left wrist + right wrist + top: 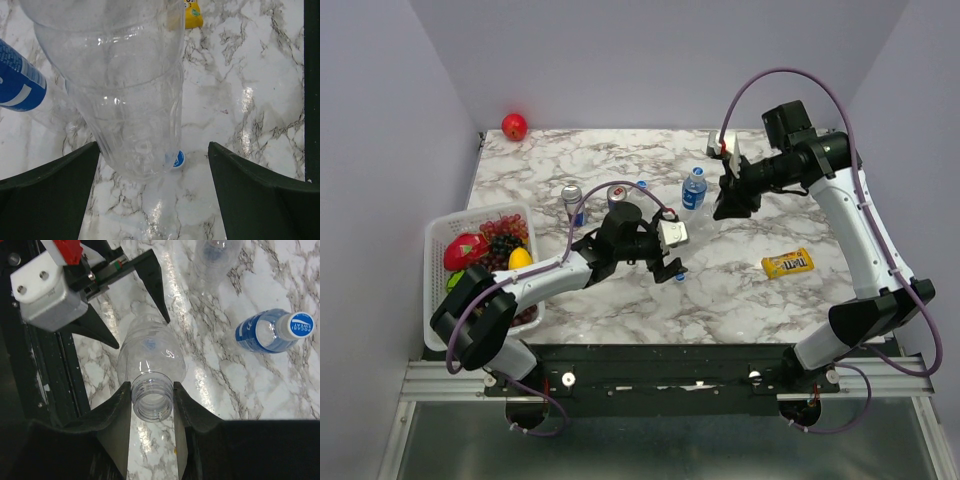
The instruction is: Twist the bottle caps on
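Observation:
My right gripper (152, 412) is shut on the threaded neck of an open, unlabelled clear bottle (150, 352) that has no cap. It holds the bottle tilted over the table, base towards my left gripper (152, 200). The left gripper is open and empty, its fingers (152, 282) apart on either side of the bottle's base (125, 100) without touching it. A small blue cap (178, 159) lies on the marble beside that base, and shows in the top view (678, 277). Another blue cap (642, 184) is on the second clear bottle, near the cans. A blue-labelled bottle (272, 330) wears its cap. The second clear bottle (215, 260) stands beyond.
Two blue-and-silver drink cans (572, 200) (618, 193) stand left of centre. A white basket (435, 235) of fruit sits at the left edge. A yellow candy packet (787, 263) lies at the right. A red apple (514, 126) is at the back left corner.

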Robot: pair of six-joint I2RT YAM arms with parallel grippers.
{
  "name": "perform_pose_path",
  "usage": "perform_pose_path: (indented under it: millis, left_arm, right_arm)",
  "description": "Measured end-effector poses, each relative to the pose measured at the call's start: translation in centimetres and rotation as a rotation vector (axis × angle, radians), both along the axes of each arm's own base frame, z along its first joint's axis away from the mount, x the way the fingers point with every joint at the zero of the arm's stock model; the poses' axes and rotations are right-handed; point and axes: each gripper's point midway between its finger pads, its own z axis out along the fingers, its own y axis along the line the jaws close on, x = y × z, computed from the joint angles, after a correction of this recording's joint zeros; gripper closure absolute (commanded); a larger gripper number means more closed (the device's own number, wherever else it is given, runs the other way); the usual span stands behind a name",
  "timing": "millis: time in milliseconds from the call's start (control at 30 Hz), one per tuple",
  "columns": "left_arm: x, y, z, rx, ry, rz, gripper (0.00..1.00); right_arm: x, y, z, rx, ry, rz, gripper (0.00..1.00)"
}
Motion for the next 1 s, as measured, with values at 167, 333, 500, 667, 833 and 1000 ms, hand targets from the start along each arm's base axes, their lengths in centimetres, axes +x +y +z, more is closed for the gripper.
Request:
perform_pose_path:
  millis: [167, 333, 500, 667, 833, 1000]
  left_arm:
    - [0.1, -1.0, 0.9, -0.036, -0.016, -0.002, 0.01]
    - [0.3, -1.5, 1.7, -0.064, -0.027, -0.003, 0.1]
    - [0.0, -1.8, 1.9, -0.07, -0.018, -0.029, 0.3]
    - [-0.3, -1.7, 1.8, -0.066, 0.008, -0.037, 0.46]
    - [0.2, -0.2, 3.0, -0.076, 0.03, -0.008, 0.5]
    - [1.0, 4.9, 7.7, -0.133, -0.03, 0.098, 0.69]
  right_arm:
    - [-0.8, 0.9, 0.2, 0.036, 0.02, 0.036, 0.97]
    - [-1.2, 1.4, 0.4, 0.064, 0.033, 0.059, 0.98]
    - [-1.1, 1.8, 0.7, 0.079, 0.035, 0.068, 0.94]
    - [-1.5, 1.9, 0.6, 0.083, 0.057, 0.076, 0.55]
    - [-0.9, 1.8, 1.5, 0.076, 0.064, 0.012, 0.01]
    - [1.0, 0.3, 2.8, 0.125, -0.048, -0.169, 0.01]
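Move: The uncapped clear bottle, neck in the right fingers and base between the left hand's open ones, has its middle about 5 cm ahead, 7 cm right and 7 cm above the left hand. From that hand the loose cap lies some 4 cm ahead, 4 cm right, 14 cm below; the capped clear bottle 21 cm ahead, 8 cm left. From the right hand, the held bottle's middle is about 5 cm back, 6 cm left, 7 cm below; the blue-label bottle 17 cm ahead, 6 cm left, 20 cm below. Left fingers close on the bottle's base, right fingers release its neck, then left carries it about 6 cm up-left. ##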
